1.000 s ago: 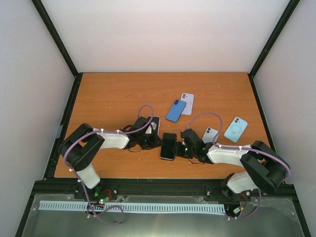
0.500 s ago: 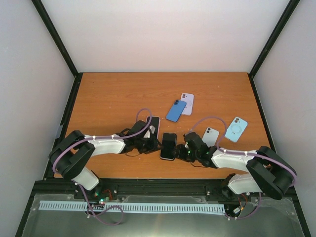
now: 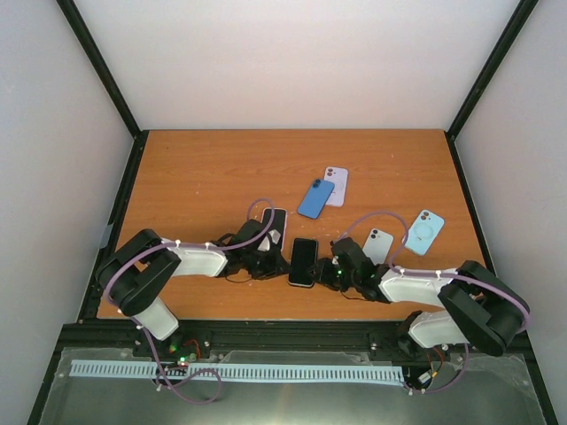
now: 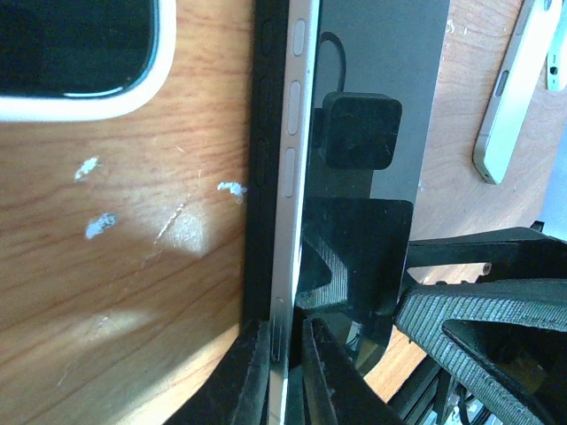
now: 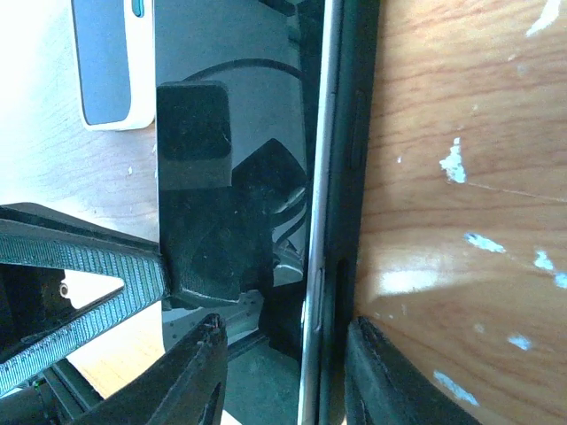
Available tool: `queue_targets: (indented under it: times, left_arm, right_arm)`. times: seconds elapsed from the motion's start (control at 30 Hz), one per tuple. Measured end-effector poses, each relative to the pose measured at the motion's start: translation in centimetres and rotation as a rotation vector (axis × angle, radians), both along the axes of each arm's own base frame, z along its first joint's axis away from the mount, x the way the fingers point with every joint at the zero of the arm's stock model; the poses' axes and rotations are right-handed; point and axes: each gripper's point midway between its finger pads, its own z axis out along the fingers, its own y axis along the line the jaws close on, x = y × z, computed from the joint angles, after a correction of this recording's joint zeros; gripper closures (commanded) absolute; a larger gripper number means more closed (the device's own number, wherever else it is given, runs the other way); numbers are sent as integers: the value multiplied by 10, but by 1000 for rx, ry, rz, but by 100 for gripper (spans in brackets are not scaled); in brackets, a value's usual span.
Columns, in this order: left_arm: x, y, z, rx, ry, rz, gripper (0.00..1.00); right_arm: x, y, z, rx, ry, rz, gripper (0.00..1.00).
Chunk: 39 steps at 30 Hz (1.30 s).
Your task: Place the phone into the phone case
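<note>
A black-screened phone [image 3: 302, 262] lies flat near the table's front edge between my two grippers. In the left wrist view its silver edge [image 4: 297, 177] rises out of the black phone case [image 4: 261, 177] beside it. My left gripper [image 4: 285, 341] [image 3: 271, 258] is shut on that silver edge, one finger on each side. My right gripper [image 5: 285, 341] [image 3: 327, 270] stands open astride the opposite side. One of its fingers is over the screen and the other is outside the black phone case [image 5: 352, 177]. The phone [image 5: 230, 106] reflects the grippers.
A white-rimmed phone [image 3: 276, 221] lies just behind my left gripper. A blue phone [image 3: 315, 198] and a lilac one [image 3: 335, 184] lie mid-table. A pale phone [image 3: 377, 241] and a light-blue case [image 3: 423, 232] lie to the right.
My left gripper has closed onto the phone's edge and was already shut half a second ago. Both arms have shifted slightly, and the phone has stayed in place.
</note>
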Motion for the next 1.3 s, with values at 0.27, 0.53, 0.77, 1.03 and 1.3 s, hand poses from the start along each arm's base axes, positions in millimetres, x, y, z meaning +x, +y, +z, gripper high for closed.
queue_targets:
  times: [0.27, 0.53, 0.77, 1.03, 1.3]
  left_arm:
    - [2, -1, 0, -4, -1, 7, 77]
    - [3, -2, 3, -15, -8, 11, 76]
    - [3, -2, 3, -19, -8, 14, 76]
    - [3, -3, 3, -32, -10, 20, 69]
    - [-2, -4, 3, -52, -1, 17, 68]
  right_arm:
    - [-6, 2, 20, 96, -1, -16, 63]
    - [-3, 5, 44, 175, -53, -27, 61]
    - [-1, 7, 39, 183, -45, -36, 63]
    - [1, 10, 29, 168, -33, -31, 82]
    - [2, 7, 26, 145, -59, -26, 94]
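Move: The phone in its black case lies between the hands: its middle is about 4 cm to the right of the left hand and 1 cm ahead, close to its height. From the right hand it is some 4 cm to the left and 2 cm ahead. The white-rimmed phone is about 10 cm ahead of the left hand and 3 cm to its left; the white phone lies roughly 7 cm ahead of the right hand and 15 cm to its right. Right hand rises about 4 cm, sinks some 1.5 cm, then pinches the case's right edge; left fingers open, staying put. ##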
